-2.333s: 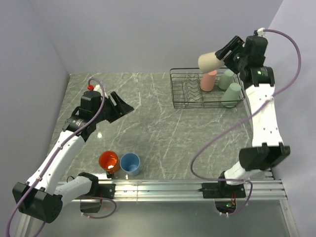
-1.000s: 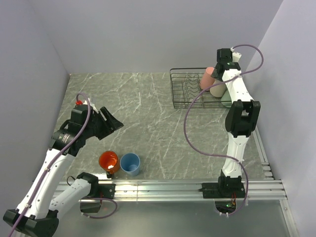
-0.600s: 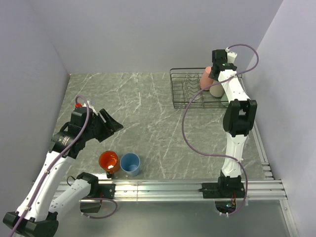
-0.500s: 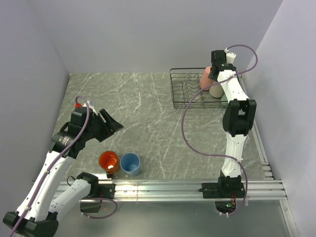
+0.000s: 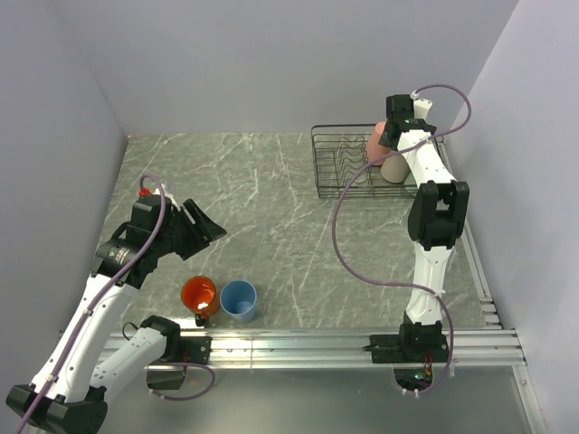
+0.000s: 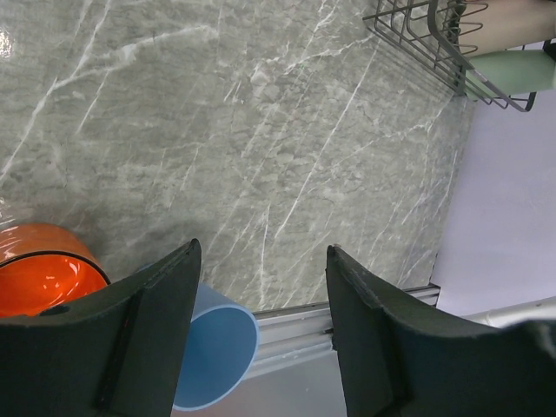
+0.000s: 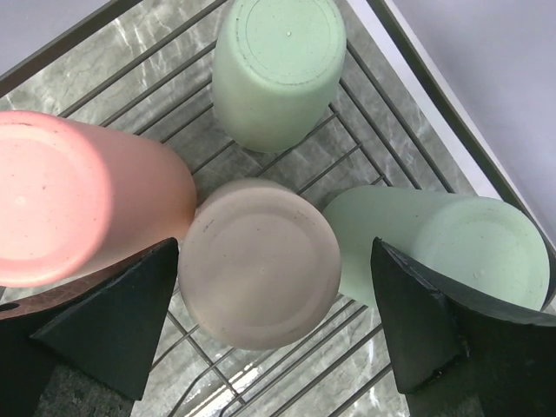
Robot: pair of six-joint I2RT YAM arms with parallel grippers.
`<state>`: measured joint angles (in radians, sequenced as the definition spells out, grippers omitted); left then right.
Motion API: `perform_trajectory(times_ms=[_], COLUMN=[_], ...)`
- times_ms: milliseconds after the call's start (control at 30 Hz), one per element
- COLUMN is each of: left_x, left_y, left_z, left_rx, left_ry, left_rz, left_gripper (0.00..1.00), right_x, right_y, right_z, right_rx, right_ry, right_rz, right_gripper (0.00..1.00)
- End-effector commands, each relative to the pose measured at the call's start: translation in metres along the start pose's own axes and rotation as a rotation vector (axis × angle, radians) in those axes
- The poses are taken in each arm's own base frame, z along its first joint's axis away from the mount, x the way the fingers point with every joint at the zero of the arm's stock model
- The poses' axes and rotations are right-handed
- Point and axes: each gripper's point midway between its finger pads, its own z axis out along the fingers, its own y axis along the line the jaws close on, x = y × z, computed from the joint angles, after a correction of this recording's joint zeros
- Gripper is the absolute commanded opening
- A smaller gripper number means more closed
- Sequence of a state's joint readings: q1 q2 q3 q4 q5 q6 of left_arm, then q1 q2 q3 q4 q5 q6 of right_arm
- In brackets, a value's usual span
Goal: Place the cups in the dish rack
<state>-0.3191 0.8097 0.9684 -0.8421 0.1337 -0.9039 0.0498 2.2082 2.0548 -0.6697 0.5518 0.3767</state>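
The black wire dish rack (image 5: 336, 172) stands at the far right. In the right wrist view its floor wires (image 7: 339, 382) carry four upturned cups: the salmon pink one (image 7: 78, 195), two pale green ones (image 7: 278, 69) (image 7: 443, 252), and the beige one (image 7: 261, 261) in the middle. My right gripper (image 7: 269, 321) hangs open over the beige cup, fingers clear of it on both sides. The orange mug (image 5: 198, 294) and the light blue tumbler (image 5: 238, 299) stand upright at the near left. My left gripper (image 5: 206, 226) is open and empty above them; the left wrist view shows the tumbler (image 6: 213, 356) by its left finger.
The grey marble tabletop (image 5: 271, 217) stretches between the mug and the rack. An aluminium rail (image 5: 317, 344) runs along the near edge. Lilac walls close in at the left, back and right. The rack's wavy slot wires (image 5: 348, 167) fill its left half.
The right gripper carried the beige cup down from above the rack, set it upturned among the others and opened. The left gripper drew back toward the near left.
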Motion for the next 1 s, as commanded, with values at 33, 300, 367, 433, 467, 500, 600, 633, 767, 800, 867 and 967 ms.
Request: perform_trajectory(times_ms=[33, 300, 367, 433, 467, 500, 600, 633, 767, 800, 867, 967], left_x=[-0.003, -0.003, 0.000, 0.003, 0.007, 0.009, 0.018, 0.022, 0.038, 0.040, 0.047, 0.048], left_y=[-0.003, 0.003, 0.017, 0.025, 0.032, 0.036, 0.046, 0.049, 0.055, 0.057, 0.068, 0.091], left_z=[0.000, -0.003, -0.003, -0.004, -0.005, -0.005, -0.003, -0.002, 0.004, 0.005, 0.008, 0.005], left_rx=[0.020, -0.012, -0.081, -0.119, -0.149, -0.163, -0.194, -0.199, -0.191, -0.193, -0.227, -0.342], left_ry=[-0.014, -0.021, -0.005, 0.009, 0.026, 0.031, 0.078, 0.093, 0.157, 0.166, 0.190, 0.178], left_rz=[0.005, 0.017, 0.027, 0.045, 0.049, 0.054, 0.069, 0.073, 0.071, 0.071, 0.070, 0.063], left_gripper=[0.64, 0.64, 0.64, 0.63, 0.63, 0.63, 0.63, 0.63, 0.62, 0.62, 0.61, 0.60], right_x=[-0.035, -0.064, -0.074, -0.072, -0.084, -0.087, -0.095, -0.101, -0.093, -0.088, -0.064, -0.025], right_y=[-0.005, -0.017, -0.026, -0.032, -0.036, -0.040, -0.053, -0.055, -0.035, -0.028, -0.008, 0.011], right_z=[-0.018, -0.051, -0.070, -0.080, -0.099, -0.107, -0.132, -0.145, -0.188, -0.197, -0.221, -0.245], right_rx=[0.005, -0.006, -0.019, -0.033, -0.061, -0.067, -0.089, -0.114, -0.270, -0.301, -0.368, -0.456], right_ry=[-0.093, -0.141, -0.162, -0.165, -0.202, -0.214, -0.242, -0.254, -0.223, -0.215, -0.188, -0.129], right_rz=[0.064, 0.108, 0.137, 0.151, 0.181, 0.193, 0.228, 0.250, 0.252, 0.242, 0.188, 0.137], right_gripper=[0.98, 0.98, 0.99, 0.99, 0.99, 0.99, 0.99, 0.99, 0.99, 1.00, 1.00, 1.00])
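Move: The left hand has the orange mug about 9 cm back, 5 cm to its left and 18 cm below; the blue cup stands level with that mug, some 11 cm to its right. The right hand is over the beige cup just set in the rack, its middle about 4 cm down; from this hand the pink cup sits 5 cm ahead and 6 cm left, one green cup 7 cm ahead and 5 cm right. The orange mug is roughly 44 cm back and 62 cm left of it. Fingers already wide open, the right hand comes free of the beige cup, rising some 20 cm and drawing back about 10 cm, then swings left near the top as its fingers tilt up towards level. Meanwhile the left hand, still open and empty, starts after a pause down and back towards the orange mug, around 7 cm lower and a little left, tipping its fingers more steeply down; it touches nothing yet. ##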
